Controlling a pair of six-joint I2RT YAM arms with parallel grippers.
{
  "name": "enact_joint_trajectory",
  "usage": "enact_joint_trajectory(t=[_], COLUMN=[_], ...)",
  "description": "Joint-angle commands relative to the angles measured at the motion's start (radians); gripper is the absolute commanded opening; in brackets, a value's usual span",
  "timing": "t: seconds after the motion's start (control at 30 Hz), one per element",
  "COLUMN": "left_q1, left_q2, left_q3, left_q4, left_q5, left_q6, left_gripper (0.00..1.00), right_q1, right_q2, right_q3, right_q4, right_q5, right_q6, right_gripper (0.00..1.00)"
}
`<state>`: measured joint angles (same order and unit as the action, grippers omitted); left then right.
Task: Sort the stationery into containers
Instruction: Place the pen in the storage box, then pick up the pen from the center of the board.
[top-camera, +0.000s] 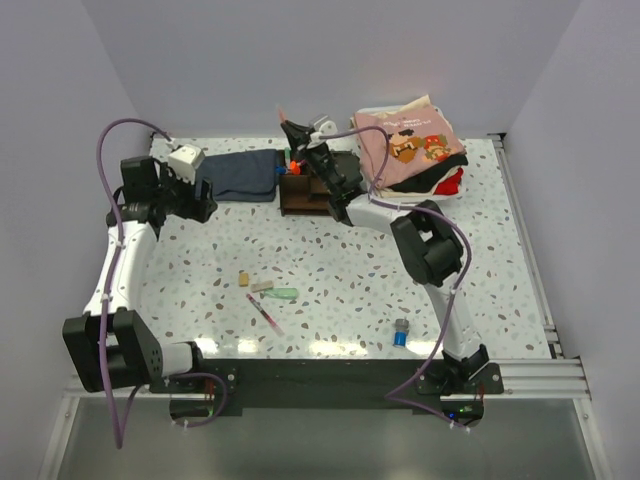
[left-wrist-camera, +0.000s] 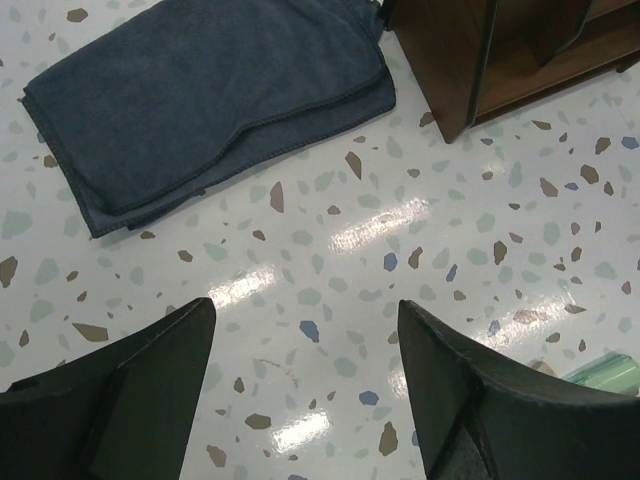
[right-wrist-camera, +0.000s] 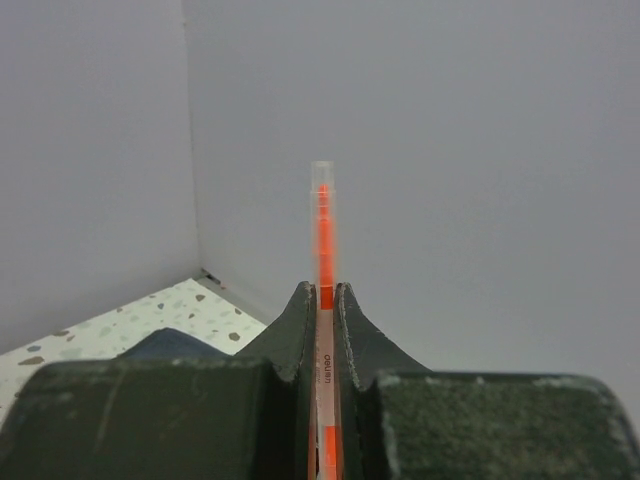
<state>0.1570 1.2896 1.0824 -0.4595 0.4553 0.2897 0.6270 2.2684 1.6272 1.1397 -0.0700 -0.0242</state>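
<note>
My right gripper (right-wrist-camera: 322, 290) is shut on a thin orange pen (right-wrist-camera: 322, 225), whose clear-capped end sticks up past the fingertips. In the top view that gripper (top-camera: 292, 130) hangs above the dark brown wooden organiser (top-camera: 303, 197) at the back of the table. The left gripper (left-wrist-camera: 305, 318) is open and empty over bare table, left of the organiser (left-wrist-camera: 500, 60). Loose stationery lies mid-table: a tan eraser (top-camera: 243, 278), a pale eraser (top-camera: 262, 287), a green item (top-camera: 284, 293), a red pen (top-camera: 264, 313) and a blue-capped bottle (top-camera: 401, 333).
A folded dark blue cloth (top-camera: 240, 173) lies left of the organiser, close to the left gripper (top-camera: 203, 203). A white bin with pink clothes (top-camera: 410, 145) stands at the back right. Grey walls close the back and both sides.
</note>
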Motion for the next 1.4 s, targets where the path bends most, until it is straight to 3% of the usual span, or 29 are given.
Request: enact_joint_trajectory(t=[0.0, 0.27, 0.53, 0.57, 0.7, 0.77, 0.97, 1.07, 1.17, 1.23, 1.33, 1.37], left_q1=[0.007, 0.007, 0.000, -0.002, -0.005, -0.007, -0.011, -0.011, -0.011, -0.011, -0.008, -0.008], left_q2=[0.037, 0.079, 0.187, 0.197, 0.226, 0.226, 0.183, 0.145, 0.090, 0.034, -0.039, -0.070], left_q3=[0.080, 0.091, 0.177, 0.204, 0.240, 0.244, 0.244, 0.240, 0.212, 0.182, 0.143, 0.133], left_q4=[0.047, 0.067, 0.128, 0.133, 0.154, 0.169, 0.180, 0.167, 0.142, 0.131, 0.118, 0.111], left_q5=[0.054, 0.062, 0.124, 0.126, 0.141, 0.154, 0.166, 0.190, 0.204, 0.194, 0.172, 0.165], left_q6=[-0.014, -0.014, -0.060, -0.061, -0.083, -0.093, -0.110, -0.101, -0.075, -0.070, -0.061, -0.063], left_gripper=[0.78, 0.78, 0.78, 0.78, 0.78, 0.78, 0.78, 0.79, 0.79, 0.79, 0.79, 0.79], right_q1=[-0.016, -0.021, -0.018, -0.018, -0.018, -0.018, -0.018, -0.019, -0.019, -0.018, -0.016, -0.001], right_q2=[0.066, 0.189, 0.120, 0.103, 0.007, -0.024, -0.167, -0.268, -0.400, -0.485, -0.541, -0.546], right_q3=[0.026, 0.125, -0.024, -0.042, -0.130, -0.151, -0.182, -0.193, -0.257, -0.306, -0.319, -0.267], right_q4=[0.147, 0.172, 0.236, 0.238, 0.235, 0.224, 0.140, 0.056, -0.160, -0.256, -0.621, -0.890], right_q5=[0.047, 0.042, 0.042, 0.042, 0.041, 0.039, 0.030, 0.036, -0.043, -0.257, -0.629, -0.677], right_q6=[0.006, 0.017, 0.030, 0.030, -0.022, -0.036, -0.052, -0.063, -0.074, -0.132, -0.262, -0.291], right_gripper=[0.00, 0.00, 0.00, 0.12, 0.32, 0.38, 0.40, 0.40, 0.46, 0.54, 0.58, 0.58])
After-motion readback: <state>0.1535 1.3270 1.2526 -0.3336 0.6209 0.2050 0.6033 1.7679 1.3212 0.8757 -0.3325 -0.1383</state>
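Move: The right hand holds the pink-orange pen roughly upright above the storage box. The box's left pen compartment, already full of markers, lies about level with it ahead-to-back, 1 cm right and 19 cm below. The shelf box's middle is some 6 cm right, 1 cm back. The blue towel is 18 cm left and 5 cm ahead; the clothes basket is 34 cm right, 5 cm ahead. From the left hand the compartment is 16 cm ahead, 20 cm right, 9 cm lower. Straight down, drifting slightly forward and then back, the right hand lowers the held pen about 10 cm towards the pen compartment, opens to let go of it among the markers, then climbs about 18 cm while drawing back and a little right, opening further. The empty left hand edges forward above the table, then rises and tilts its fingers up. ##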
